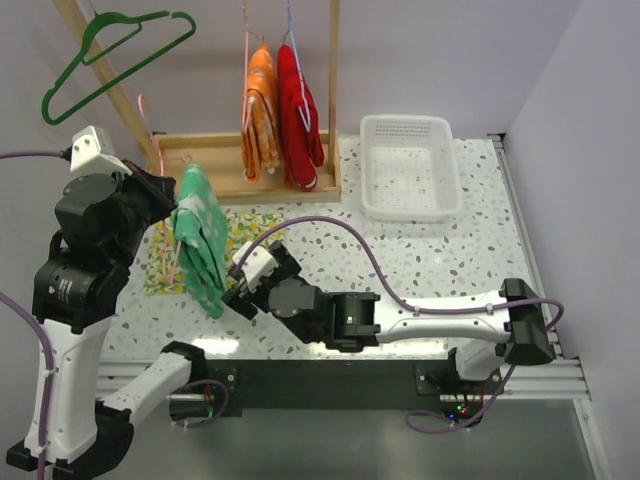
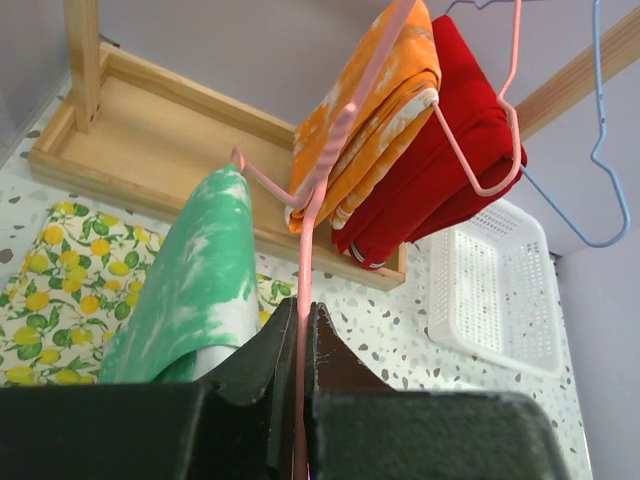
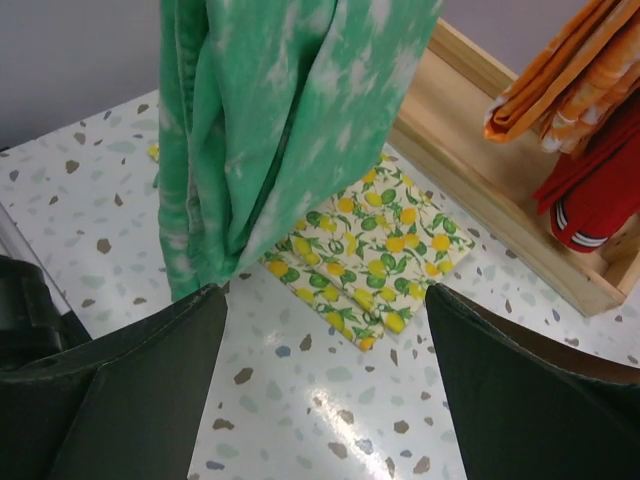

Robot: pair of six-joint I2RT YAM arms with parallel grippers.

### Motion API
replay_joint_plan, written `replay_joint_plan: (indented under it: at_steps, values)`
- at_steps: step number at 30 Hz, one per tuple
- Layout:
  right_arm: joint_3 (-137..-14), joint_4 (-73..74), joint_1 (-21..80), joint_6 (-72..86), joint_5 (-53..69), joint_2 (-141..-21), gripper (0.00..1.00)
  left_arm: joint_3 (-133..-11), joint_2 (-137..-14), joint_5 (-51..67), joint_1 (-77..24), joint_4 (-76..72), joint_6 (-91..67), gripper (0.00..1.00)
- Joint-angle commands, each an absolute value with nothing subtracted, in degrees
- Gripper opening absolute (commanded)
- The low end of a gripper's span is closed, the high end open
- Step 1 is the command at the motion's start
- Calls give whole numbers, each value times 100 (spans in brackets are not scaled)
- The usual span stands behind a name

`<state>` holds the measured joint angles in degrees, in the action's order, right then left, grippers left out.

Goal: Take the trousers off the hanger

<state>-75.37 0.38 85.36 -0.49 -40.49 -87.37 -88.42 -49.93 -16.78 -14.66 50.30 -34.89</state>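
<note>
Green-and-white trousers (image 1: 200, 240) hang folded over a pink wire hanger (image 2: 320, 190), held up above the table's left side. My left gripper (image 2: 303, 305) is shut on that hanger's wire, just left of the green trousers (image 2: 200, 270) in the top view. My right gripper (image 3: 322, 290) stands open well above the table. Its left finger is just under the hem of the green trousers (image 3: 270, 130), with nothing between the jaws. In the top view it (image 1: 240, 285) sits right of the hanging cloth. Orange trousers (image 1: 260, 110) and red trousers (image 1: 298, 110) hang on the rack behind.
A wooden rack (image 1: 250, 170) with upright posts stands at the back. A flat lemon-print cloth (image 1: 245, 230) lies on the table under the green trousers. A white basket (image 1: 410, 165) sits at back right. An empty green hanger (image 1: 110, 55) hangs at top left.
</note>
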Motion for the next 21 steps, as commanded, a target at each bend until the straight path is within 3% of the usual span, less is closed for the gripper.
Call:
replay_joint_plan:
  at_steps: [1, 11, 21]
  values:
    - [-8015, -1423, 8517, -501, -4141, -8666, 84, -9571, -5054, -1845, -1441, 4491, -3411, 0]
    - [-9008, -950, 8499, -194, -2559, -9184, 82, -9483, -5010, -1828, -1441, 4650, -3322, 0]
    - [-9281, -905, 8157, 148, -2443, -9808, 80, -9703, -5001, -1767, -1441, 4790, -3278, 0]
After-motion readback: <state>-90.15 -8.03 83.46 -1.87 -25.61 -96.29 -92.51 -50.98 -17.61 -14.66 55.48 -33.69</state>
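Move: The green trousers hang folded over the pink hanger that the left gripper still holds. Their middle is about 7 cm ahead of the open right hand, 11 cm to its left and roughly level with it. The hanger's bar at their top is some 8 cm ahead, 11 left and 8 higher; the lemon cloth lies about 15 cm ahead, 12 left and 30 below. From the left hand, the trousers hang some 14 cm below and 2 to the right. With no touch to be seen yet, the right hand swings up and left towards the top of the green trousers, climbing about 11 cm, then sinking back some 3 cm as it keeps going left, 8 cm in all. Its fingers stay wide open while the wrist turns counter-clockwise and rolls its left side up, each around 15 degrees. The left gripper keeps its pinch on the pink hanger, nearly still. ##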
